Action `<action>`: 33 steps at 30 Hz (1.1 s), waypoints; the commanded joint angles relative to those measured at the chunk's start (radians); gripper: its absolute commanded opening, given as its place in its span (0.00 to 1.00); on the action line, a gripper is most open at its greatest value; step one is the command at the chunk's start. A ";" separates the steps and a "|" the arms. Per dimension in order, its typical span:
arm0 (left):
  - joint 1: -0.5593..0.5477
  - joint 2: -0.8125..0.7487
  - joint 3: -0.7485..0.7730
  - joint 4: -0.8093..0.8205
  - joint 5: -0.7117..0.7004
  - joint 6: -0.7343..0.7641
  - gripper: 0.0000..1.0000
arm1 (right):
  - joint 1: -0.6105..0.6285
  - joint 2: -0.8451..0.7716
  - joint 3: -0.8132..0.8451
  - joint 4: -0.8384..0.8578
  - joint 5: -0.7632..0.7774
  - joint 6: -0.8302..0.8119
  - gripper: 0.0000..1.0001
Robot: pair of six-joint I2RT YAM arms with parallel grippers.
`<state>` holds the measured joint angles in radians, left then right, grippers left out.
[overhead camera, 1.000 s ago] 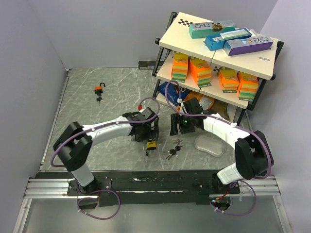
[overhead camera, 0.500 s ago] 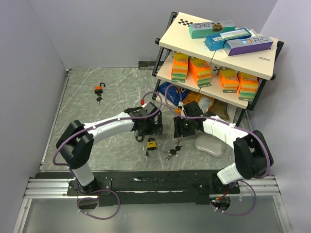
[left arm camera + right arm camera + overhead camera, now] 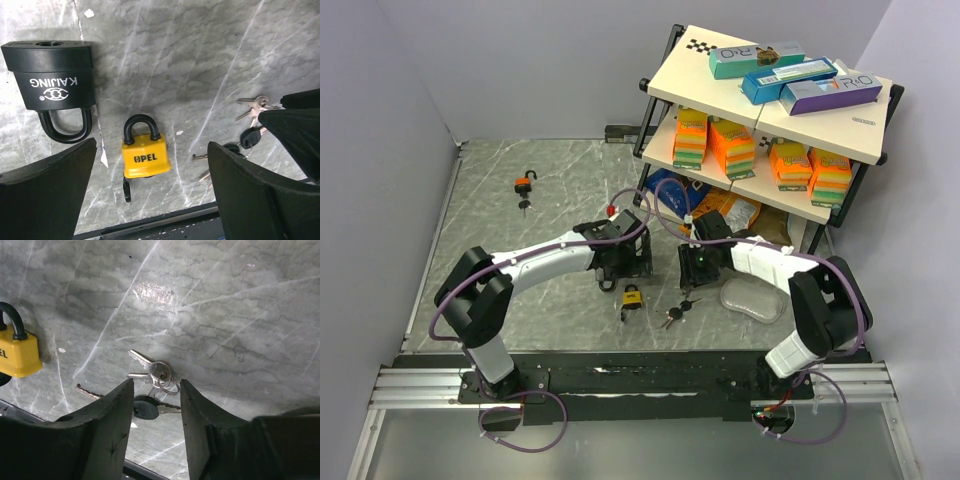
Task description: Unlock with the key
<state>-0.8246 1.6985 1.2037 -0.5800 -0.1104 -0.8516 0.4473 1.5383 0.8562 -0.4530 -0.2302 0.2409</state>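
A yellow padlock (image 3: 145, 152) lies flat on the grey table with a black-headed key (image 3: 126, 189) in its base; it also shows in the top view (image 3: 632, 297). My left gripper (image 3: 150, 200) is wide open above it, touching nothing. A bunch of silver and black-headed keys (image 3: 157, 377) lies to the padlock's right, also in the top view (image 3: 677, 311). My right gripper (image 3: 156, 410) is open just above the bunch, one finger on each side. In the top view the left gripper (image 3: 625, 268) and right gripper (image 3: 695, 275) hover close together.
A black padlock (image 3: 50, 75) lies left of the yellow one. An orange padlock (image 3: 525, 183) with a key lies at the far left. A clear plastic lid (image 3: 752, 298) lies at the right. A shelf rack (image 3: 770, 90) with boxes stands at the back right.
My left gripper has shifted slightly above the yellow padlock, which still lies free on the table. My right gripper has shifted slightly toward the key bunch.
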 commanded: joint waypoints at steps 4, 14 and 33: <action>0.013 -0.037 -0.012 0.029 0.020 0.000 0.96 | 0.007 0.052 0.003 0.037 -0.023 -0.011 0.47; 0.025 -0.019 -0.001 0.034 0.035 0.011 0.96 | 0.014 0.102 0.032 0.019 -0.020 -0.014 0.39; 0.042 -0.053 0.036 0.016 0.031 0.011 0.96 | 0.013 0.072 0.053 -0.007 -0.050 -0.005 0.00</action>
<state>-0.7906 1.6985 1.1954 -0.5652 -0.0895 -0.8509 0.4541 1.6257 0.8810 -0.4389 -0.2600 0.2375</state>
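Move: The silver keys on their ring lie almost under the right hand, some 2 cm below and about 1 cm ahead and 1 cm to its left. The nearest black-headed key lies about 2 cm nearer the base than the silver ones, the yellow padlock roughly 12 cm left and 1 cm back of the hand, the clear case some 14 cm to its right, about level. From the left hand the silver keys are about 10 cm right, level, 6 cm below. The silver keys are taken near their heads: the half-open right hand sinks about 1.5 cm onto them, drifting slightly left and tipping only a few degrees, then stays low while its fingers close from half open to practically shut, pinching the bunch between the tips. ##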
